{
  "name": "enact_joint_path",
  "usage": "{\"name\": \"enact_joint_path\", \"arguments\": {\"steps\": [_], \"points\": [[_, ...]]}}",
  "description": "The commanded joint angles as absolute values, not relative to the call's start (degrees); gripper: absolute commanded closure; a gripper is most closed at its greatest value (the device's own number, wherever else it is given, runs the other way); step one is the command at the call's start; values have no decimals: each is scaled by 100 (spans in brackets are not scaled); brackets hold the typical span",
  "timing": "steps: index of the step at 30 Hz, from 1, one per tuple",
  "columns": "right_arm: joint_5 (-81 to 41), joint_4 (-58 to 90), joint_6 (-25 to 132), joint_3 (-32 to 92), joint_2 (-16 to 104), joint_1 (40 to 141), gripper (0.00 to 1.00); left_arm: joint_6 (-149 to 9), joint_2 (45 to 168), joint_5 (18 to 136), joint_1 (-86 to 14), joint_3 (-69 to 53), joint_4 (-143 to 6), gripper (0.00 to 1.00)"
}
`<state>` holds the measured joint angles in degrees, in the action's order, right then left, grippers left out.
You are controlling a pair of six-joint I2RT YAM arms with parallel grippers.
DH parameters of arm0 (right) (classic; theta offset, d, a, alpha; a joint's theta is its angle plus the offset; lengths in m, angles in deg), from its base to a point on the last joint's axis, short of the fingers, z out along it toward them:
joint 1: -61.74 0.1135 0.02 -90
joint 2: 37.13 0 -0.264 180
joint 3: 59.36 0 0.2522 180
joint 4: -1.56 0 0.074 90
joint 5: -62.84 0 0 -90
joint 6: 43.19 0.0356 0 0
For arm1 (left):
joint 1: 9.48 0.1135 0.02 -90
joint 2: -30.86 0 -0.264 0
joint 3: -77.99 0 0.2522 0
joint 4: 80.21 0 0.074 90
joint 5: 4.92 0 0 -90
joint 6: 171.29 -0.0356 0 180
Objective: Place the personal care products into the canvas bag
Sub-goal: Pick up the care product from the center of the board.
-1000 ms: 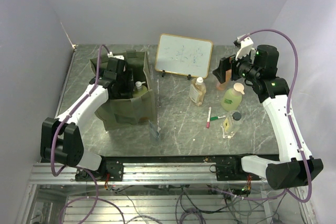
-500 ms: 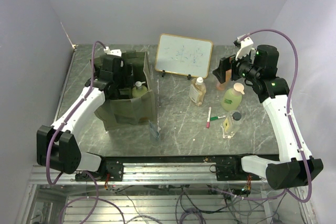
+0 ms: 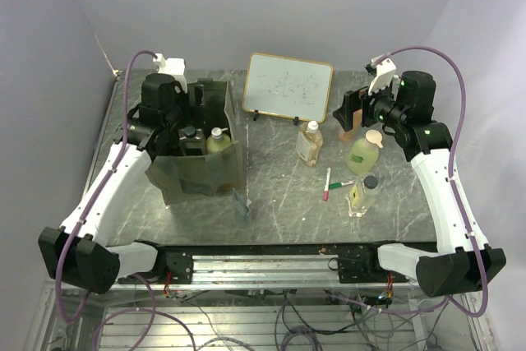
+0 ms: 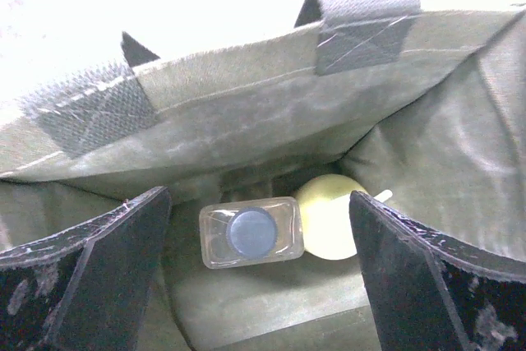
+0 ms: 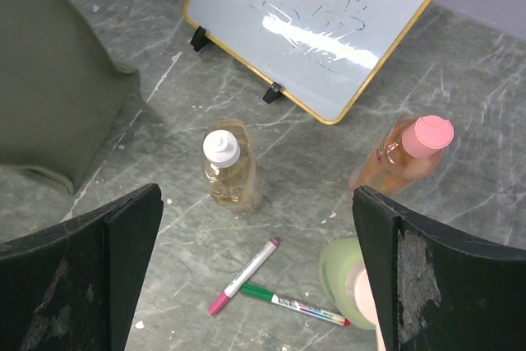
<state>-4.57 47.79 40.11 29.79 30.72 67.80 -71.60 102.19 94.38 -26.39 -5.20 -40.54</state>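
The olive canvas bag (image 3: 201, 166) stands open at the left. In the left wrist view its inner wall (image 4: 246, 113) shows. A clear dark-capped bottle (image 4: 251, 233) and a yellow-green bottle (image 4: 329, 218) stand on its floor. My left gripper (image 4: 256, 203) is open and empty above the bag's mouth (image 3: 191, 117). My right gripper (image 5: 256, 203) is open and empty, high above an amber bottle (image 5: 230, 166), an orange pink-capped bottle (image 5: 407, 154) and a green pump bottle (image 5: 349, 277). A second clear dark-capped bottle (image 3: 362, 195) stands near the front right.
A wood-framed whiteboard (image 3: 288, 86) stands at the back centre. A red marker (image 5: 246, 275) and a green marker (image 5: 296, 306) lie crossed between the amber and green bottles. The right-hand bottles stand close together below my right gripper (image 3: 345, 113).
My left gripper has risen and drawn back out of the bag. The clear dark-capped bottle stays inside. The right arm has not moved.
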Motion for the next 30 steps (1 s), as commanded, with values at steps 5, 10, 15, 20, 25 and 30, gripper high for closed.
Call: {"name": "enact_joint_path", "arguments": {"steps": [5,10,15,20,25,30], "points": [[-670,4921,3825,2952,2890,6753,0,-8090,9811,8982,-2591,-1148,-3951,0],[-838,5241,3551,2968,2730,6688,0,-8768,9792,8509,-2583,-1641,-3983,0],[-883,6010,2902,3135,2549,6623,1,-9536,9956,7769,-2591,-2260,-3909,0],[-517,7660,1125,3409,2599,6629,5,-10105,10301,7133,-2636,-2861,-3646,0],[-326,9099,-48,3350,2775,6626,5,-10048,10597,7067,-2734,-3176,-3631,0],[-701,9446,-816,2919,2619,6638,2,-9950,10729,7118,-2767,-3210,-3689,0]]}}
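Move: The right hand, open and high, has the clear bottle about 12 cm back, 1 cm to its right and 24 cm below. The green pump bottle is roughly 1 cm ahead and 1 cm right; the green marker 6 cm back and 5 cm left, on the table. The empty left hand has the white-capped bottle some 40 cm to its right, 1 cm back, 19 cm down. The dark-capped bottle in the bag lies right below the left hand, 18 cm down. Straight up about 16 cm, the empty left hand leaves the bag, its open fingers tipping upward and swinging some 30 degrees clockwise, while late on it shifts about 5 cm right. The right hand, nearly still at first, then speeds back about 11 cm and down 7, drifting slightly right, rolling and turning counter-clockwise as its wide-open fingers tip down towards the clear bottle. ##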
